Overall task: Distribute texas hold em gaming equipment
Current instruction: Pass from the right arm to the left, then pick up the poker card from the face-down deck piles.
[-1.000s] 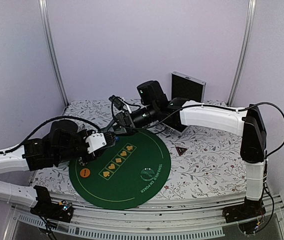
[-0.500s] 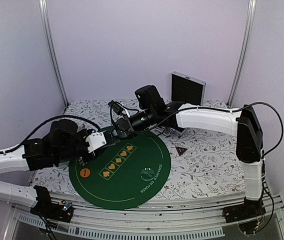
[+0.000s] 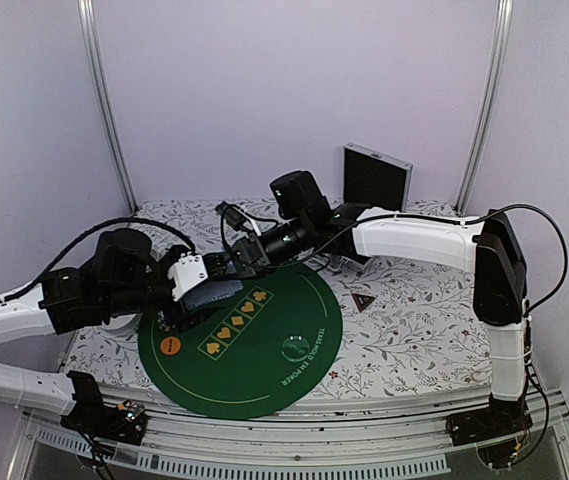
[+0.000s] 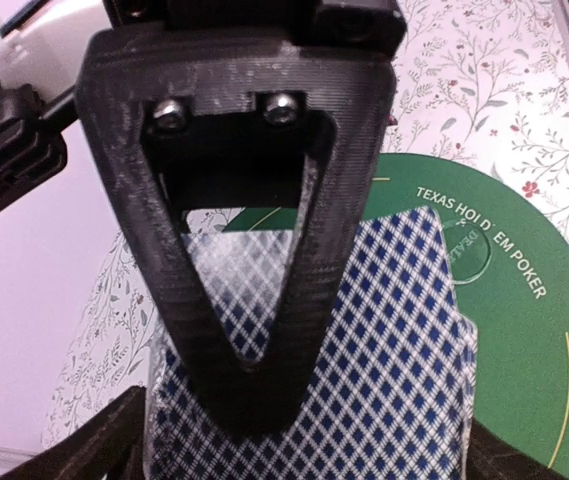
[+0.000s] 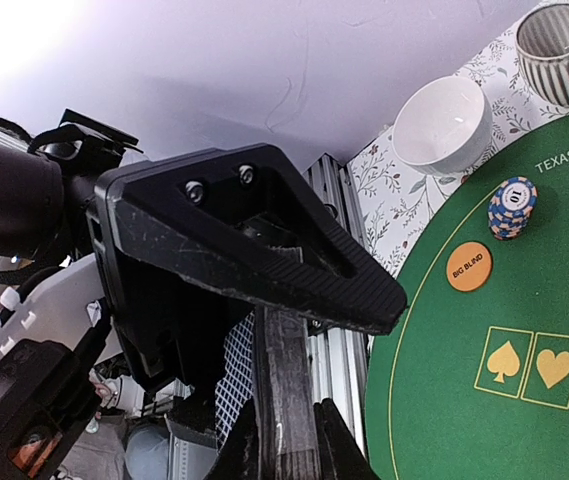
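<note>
A deck of blue-diamond-backed playing cards (image 4: 404, 350) hangs over the left part of the green poker mat (image 3: 264, 345). My right gripper (image 5: 289, 450) is shut on the deck, which shows edge-on (image 5: 286, 370) between its tips. One right finger (image 4: 244, 250) lies across the card backs. My left gripper (image 4: 309, 455) is open, with its fingers at either side of the deck. In the top view the two grippers meet, the left (image 3: 202, 295) and the right (image 3: 232, 268). On the mat lie a chip stack (image 5: 512, 207), an orange disc (image 5: 468, 266) and a whitish disc (image 3: 293, 347).
A white bowl (image 5: 442, 125) and a striped cup (image 5: 561, 38) stand just off the mat's edge. A small dark triangle (image 3: 364, 302) lies on the floral cloth to the right of the mat. A dark case (image 3: 376, 177) stands upright at the back.
The right gripper closed on the deck. The left gripper's jaws then spread wide apart.
</note>
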You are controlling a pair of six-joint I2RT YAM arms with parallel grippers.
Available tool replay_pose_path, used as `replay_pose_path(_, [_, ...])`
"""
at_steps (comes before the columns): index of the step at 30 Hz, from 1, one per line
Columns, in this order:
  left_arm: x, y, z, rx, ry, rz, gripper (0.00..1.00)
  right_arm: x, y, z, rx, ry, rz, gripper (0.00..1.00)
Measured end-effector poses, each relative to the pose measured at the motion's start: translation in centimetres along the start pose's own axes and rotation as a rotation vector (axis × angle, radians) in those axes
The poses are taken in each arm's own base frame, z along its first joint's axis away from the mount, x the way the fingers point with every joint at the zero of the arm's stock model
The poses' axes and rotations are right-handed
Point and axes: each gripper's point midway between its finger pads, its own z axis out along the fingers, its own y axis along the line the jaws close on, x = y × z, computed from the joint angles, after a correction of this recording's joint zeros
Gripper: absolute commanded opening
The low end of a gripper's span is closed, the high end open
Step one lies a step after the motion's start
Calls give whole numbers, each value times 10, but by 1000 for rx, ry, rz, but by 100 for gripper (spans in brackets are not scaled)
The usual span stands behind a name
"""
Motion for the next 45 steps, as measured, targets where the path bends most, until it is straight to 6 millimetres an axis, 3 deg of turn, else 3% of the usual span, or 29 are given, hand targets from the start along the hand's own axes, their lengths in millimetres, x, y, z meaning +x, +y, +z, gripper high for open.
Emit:
replay_pose_path(13, [-1,0,-1,42,-2,-46,56,1,-4,-1,17,1,-29,3])
replay_pose_path(18, [-1,1,-1,41,-1,-46,54,0,-6,-1,24,-2,-40,18])
replay_pose_path(23, [-1,4,-2,22,0,-37,53,0,-5,-2,26,-5,-50,44])
replay_pose_path(32, [0,9,-3,-2,-1,-28,50,-4,-3,-5,30,-15,-53,65])
replay_pose_path(42, [0,8,-3,2,-3,-28,47,-17,5,-28,68,-59,-61,66])
replay_pose_path(45, [0,8,-3,1,-2,-28,47,-20,6,-39,104,-75,-60,61])
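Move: The card deck hangs in the right gripper's pinch and already sits between the left gripper's wide-open fingers, its middle about 2 cm ahead and 2 cm right of the left hand point, level with it. From the right hand point, the deck's middle is about 2 cm back, 1 cm left and 1 cm lower. Some 20 cm below the left hand are the chip stack, about 4 cm ahead and 14 cm left, and the big blind button, roughly 3 cm back and 12 cm left. Hold the left gripper almost in place and close its fingers onto the deck's two side edges while the right keeps its pinch. Once the left has gripped, open the right fingers wide to let go of the deck, then draw the right hand up, forward and to the right, about 4 to 5 cm in all, away from the deck. ##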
